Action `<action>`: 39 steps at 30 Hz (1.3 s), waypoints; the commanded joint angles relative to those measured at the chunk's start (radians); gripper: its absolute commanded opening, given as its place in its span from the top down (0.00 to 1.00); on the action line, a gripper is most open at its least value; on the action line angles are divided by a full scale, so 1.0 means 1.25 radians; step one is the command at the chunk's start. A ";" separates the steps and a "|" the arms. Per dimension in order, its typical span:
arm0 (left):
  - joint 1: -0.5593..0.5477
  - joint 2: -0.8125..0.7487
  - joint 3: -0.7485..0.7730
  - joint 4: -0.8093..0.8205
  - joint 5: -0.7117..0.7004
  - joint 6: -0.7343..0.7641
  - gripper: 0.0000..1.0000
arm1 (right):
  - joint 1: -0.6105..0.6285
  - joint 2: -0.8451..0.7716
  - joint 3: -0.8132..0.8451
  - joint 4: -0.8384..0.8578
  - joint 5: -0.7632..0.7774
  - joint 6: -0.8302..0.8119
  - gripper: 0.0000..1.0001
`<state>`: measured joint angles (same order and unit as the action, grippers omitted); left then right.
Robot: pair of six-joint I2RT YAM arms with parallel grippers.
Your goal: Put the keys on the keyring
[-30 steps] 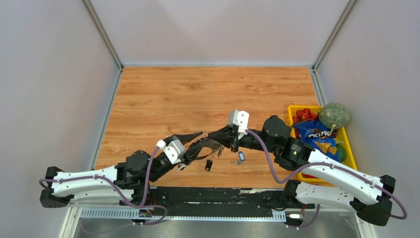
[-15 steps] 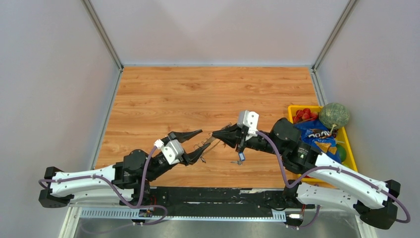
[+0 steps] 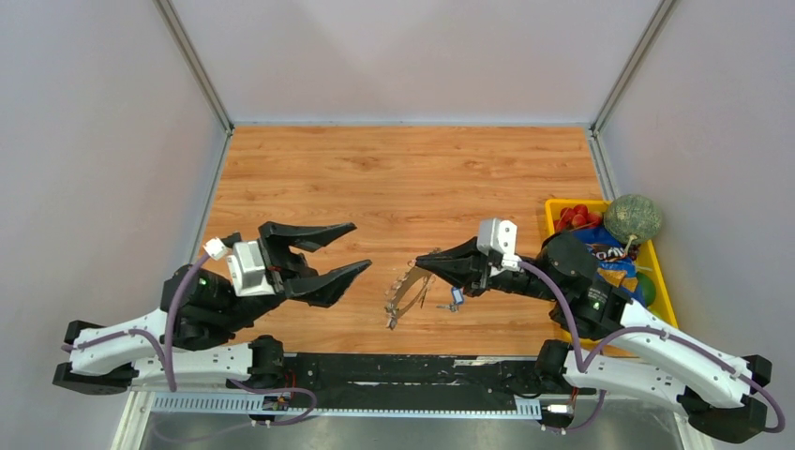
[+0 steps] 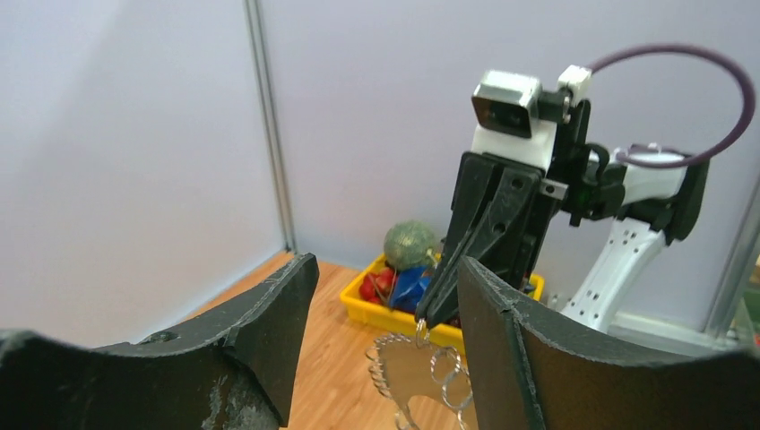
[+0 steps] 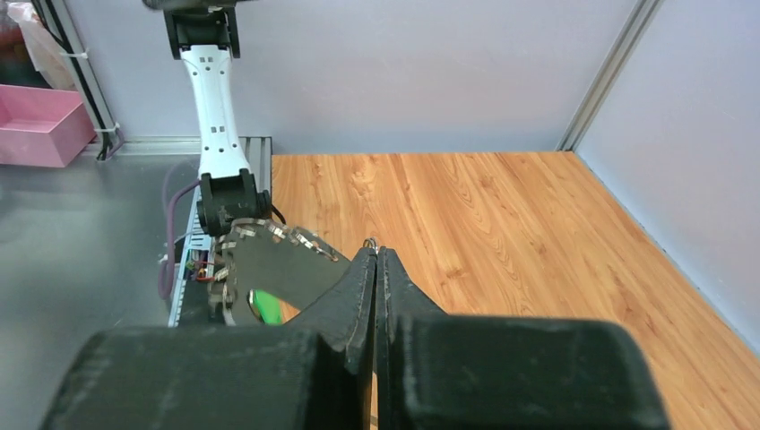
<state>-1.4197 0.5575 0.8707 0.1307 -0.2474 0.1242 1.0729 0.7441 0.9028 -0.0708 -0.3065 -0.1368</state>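
Note:
My right gripper point(image 3: 419, 264) is shut on a small ring at the top of the keyring point(image 3: 403, 293). The keyring is a wide, foot-shaped silvery piece edged with small metal rings, and it hangs tilted above the wood. In the right wrist view the ring point(image 5: 369, 243) pokes out between the closed fingertips, with the keyring point(image 5: 269, 264) beyond them. A green tag point(image 5: 263, 305) shows past the keyring. One of the keys, with a blue tag point(image 3: 457, 298), lies under the right fingers. My left gripper point(image 3: 361, 246) is open and empty, left of the keyring point(image 4: 417, 372).
A yellow bin point(image 3: 662, 281) at the right edge holds a melon point(image 3: 632, 217), a blue snack bag point(image 3: 600, 253) and red fruit point(image 3: 574, 216). Grey walls close the table on three sides. A black rail point(image 3: 403, 370) joins the arm bases.
My left gripper has opened, let go of the keyring and drawn back to the left. My right gripper has shifted right, still shut, with the keyring hanging from it.

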 commanded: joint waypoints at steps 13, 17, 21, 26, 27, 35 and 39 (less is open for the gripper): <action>-0.001 0.059 0.009 -0.015 0.041 -0.076 0.38 | 0.004 -0.037 0.072 0.027 -0.089 0.015 1.00; -0.002 0.059 -0.012 0.006 0.068 -0.094 0.44 | 0.004 -0.030 0.087 0.045 -0.093 0.030 1.00; -0.002 0.054 -0.025 0.017 0.092 -0.117 0.51 | 0.003 -0.024 0.093 0.049 -0.090 0.039 1.00; -0.002 0.043 -0.049 0.050 0.109 -0.139 0.54 | 0.003 -0.015 0.095 0.084 -0.087 0.048 1.00; -0.001 0.043 -0.050 0.051 0.114 -0.142 0.56 | 0.003 -0.012 0.097 0.088 -0.086 0.050 1.00; -0.002 0.061 -0.049 0.057 0.125 -0.152 0.70 | 0.003 0.006 0.099 0.114 -0.086 0.061 1.00; -0.002 0.068 -0.045 0.051 0.126 -0.157 0.81 | 0.003 0.011 0.098 0.124 -0.084 0.064 1.00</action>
<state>-1.4197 0.6338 0.8066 0.1616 -0.1089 -0.0525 1.0733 0.7605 0.9756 -0.0204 -0.4030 -0.0776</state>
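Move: The keyring's ring end, still pinched in the shut right fingertips, lies about 7 cm to the right of the open left gripper, 8 cm below it and 1 cm farther out. From the left hand, the keyring's crescent plate is centred some 5 cm to the right, 2 cm back and 12 cm down. From the right hand, the left fingers are about 7 cm left, 8 cm up and 1 cm back, and the plate is roughly 2 cm left, 3 cm back and 4 cm down. The keyring is lifted by the right hand's unbroken pinch, some 4 cm up and 2 cm back. The left hand, after a slight rise, comes right and down about 5 cm each to meet it, then eases back 2 cm, turning about 10 degrees clockwise. Its fingers close from wide to a narrow gap right beside the pinched end; whether they touch the keyring can't be seen. ##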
